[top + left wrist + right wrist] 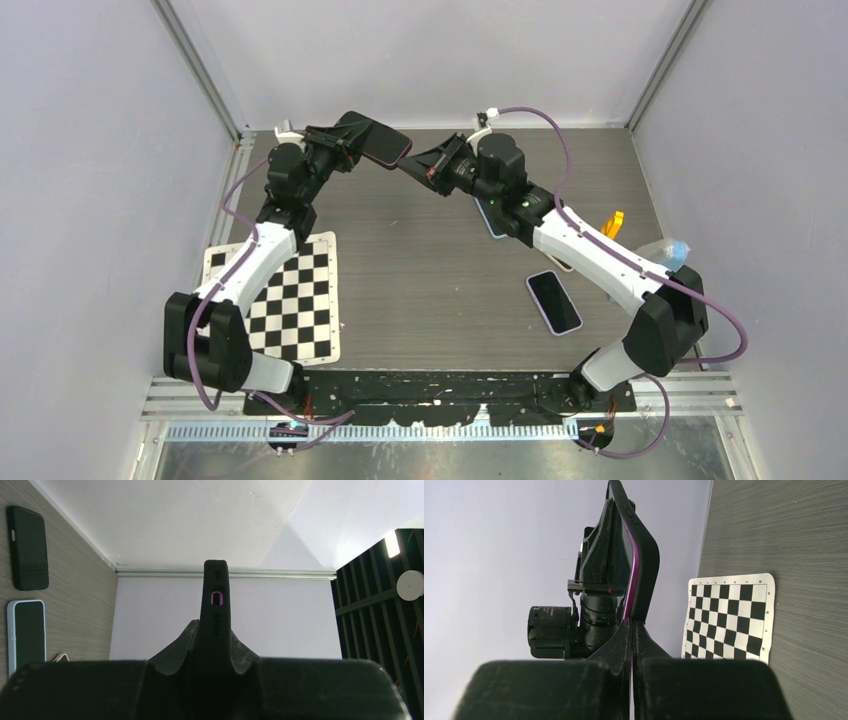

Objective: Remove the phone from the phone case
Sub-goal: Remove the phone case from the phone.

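Observation:
A phone with a purple edge sits inside a black phone case, held up in the air over the back of the table. My left gripper is shut on it; in the left wrist view the case stands edge-on between the jaws of that gripper. My right gripper is shut, with no visible gap between its fingers. Its tips touch the case's lower corner, right where the purple edge meets the black rim. Whether they pinch the rim I cannot tell.
A dark phone with a lilac rim lies flat on the table at right. A blue-cased phone lies partly under my right arm. A checkerboard sheet lies at left. A yellow object and a clear blue-tinted item sit at far right.

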Controlling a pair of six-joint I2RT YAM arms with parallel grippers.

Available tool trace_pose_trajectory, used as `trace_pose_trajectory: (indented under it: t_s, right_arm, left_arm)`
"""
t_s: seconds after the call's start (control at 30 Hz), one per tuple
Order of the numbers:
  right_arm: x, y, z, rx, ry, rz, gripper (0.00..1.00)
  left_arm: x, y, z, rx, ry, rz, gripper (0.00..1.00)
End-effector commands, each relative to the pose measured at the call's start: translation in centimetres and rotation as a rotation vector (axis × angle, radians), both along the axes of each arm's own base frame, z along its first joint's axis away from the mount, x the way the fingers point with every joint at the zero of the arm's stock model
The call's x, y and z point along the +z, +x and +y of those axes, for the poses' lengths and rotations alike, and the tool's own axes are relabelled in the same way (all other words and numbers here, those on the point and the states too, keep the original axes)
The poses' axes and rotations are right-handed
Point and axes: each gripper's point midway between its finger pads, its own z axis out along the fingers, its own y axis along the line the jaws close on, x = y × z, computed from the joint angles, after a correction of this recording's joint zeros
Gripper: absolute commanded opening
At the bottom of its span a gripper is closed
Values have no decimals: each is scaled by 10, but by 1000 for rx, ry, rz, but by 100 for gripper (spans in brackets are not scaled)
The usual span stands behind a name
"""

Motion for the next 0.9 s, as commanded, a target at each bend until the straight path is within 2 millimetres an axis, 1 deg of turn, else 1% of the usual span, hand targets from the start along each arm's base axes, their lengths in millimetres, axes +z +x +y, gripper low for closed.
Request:
trace_pose_trajectory:
  t_s: [0.0,0.23,0.3,0.37,0.4,0.43,0.47,0.5,0.53,0.57,0.6,0.63,0.67,0.7,0.73,0.77,0.8,0.83,0.87]
  right_arm:
    - [-131,23,-20,-136,-301,248,1]
    - [-164,27,-29,-169,-390,287,1]
    - [-165,28,-29,-165,-398,283,1]
    - [-157,29,-29,-167,-370,253,1]
    - [-147,32,-26,-170,-344,218,1]
    - [-132,34,-27,-178,-313,174,1]
    - [-126,35,-27,-180,-305,150,1]
    - [-104,37,-26,-180,-250,89,2]
    - [-97,37,-27,-171,-234,60,3]
    - [-79,34,-27,-151,-180,6,5]
    - [-69,32,-27,-136,-153,-31,8]
    - [-50,26,-27,-99,-108,-114,10]
    - [-39,22,-27,-82,-89,-159,16]
    - [-24,14,-32,-60,-67,-229,20]
    - [-26,6,-32,-28,-71,-253,27]
    - [-9,1,-38,-23,-65,-330,30]
    - [-3,-9,-41,4,-62,-362,35]
    - [1,-12,-45,10,-74,-405,38]
    - [7,-20,-48,36,-71,-436,43]
  left_arm:
    - [129,-97,-44,-359,-196,-354,0]
    - [134,-97,-44,-365,-212,-354,0]
    - [133,-96,-43,-363,-216,-350,0]
    - [128,-94,-44,-354,-209,-338,0]
    - [126,-93,-44,-351,-201,-332,0]
    - [123,-92,-44,-349,-194,-328,0]
    - [121,-91,-44,-346,-191,-325,0]
    - [120,-91,-44,-345,-187,-325,0]
    - [118,-89,-44,-343,-181,-323,0]
    - [116,-88,-44,-341,-174,-320,0]
    - [114,-87,-45,-339,-162,-319,0]
    - [112,-86,-44,-335,-148,-316,0]
    - [107,-84,-44,-330,-132,-302,0]
    - [105,-83,-42,-322,-125,-298,0]
    - [102,-80,-40,-315,-118,-294,0]
    - [100,-79,-39,-309,-115,-287,0]
    - [98,-77,-36,-302,-114,-283,0]
    - [97,-75,-35,-295,-112,-282,0]
    - [95,-73,-33,-288,-108,-276,0]
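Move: The cased phone is still gripped by the left hand, its middle some 3 cm to that hand's right and about 1 cm below. From the right hand, shut at its near corner, that middle lies about 4 cm ahead, 4 cm left and slightly higher. On the table some 33 cm below the right hand, a black phone lies about 5 cm ahead and 16 cm right, a blue-rimmed phone about 6 cm back and 21 cm right. Right hand drags the pinched case corner down about 5 cm, then backs up and opens; left keeps hold. ##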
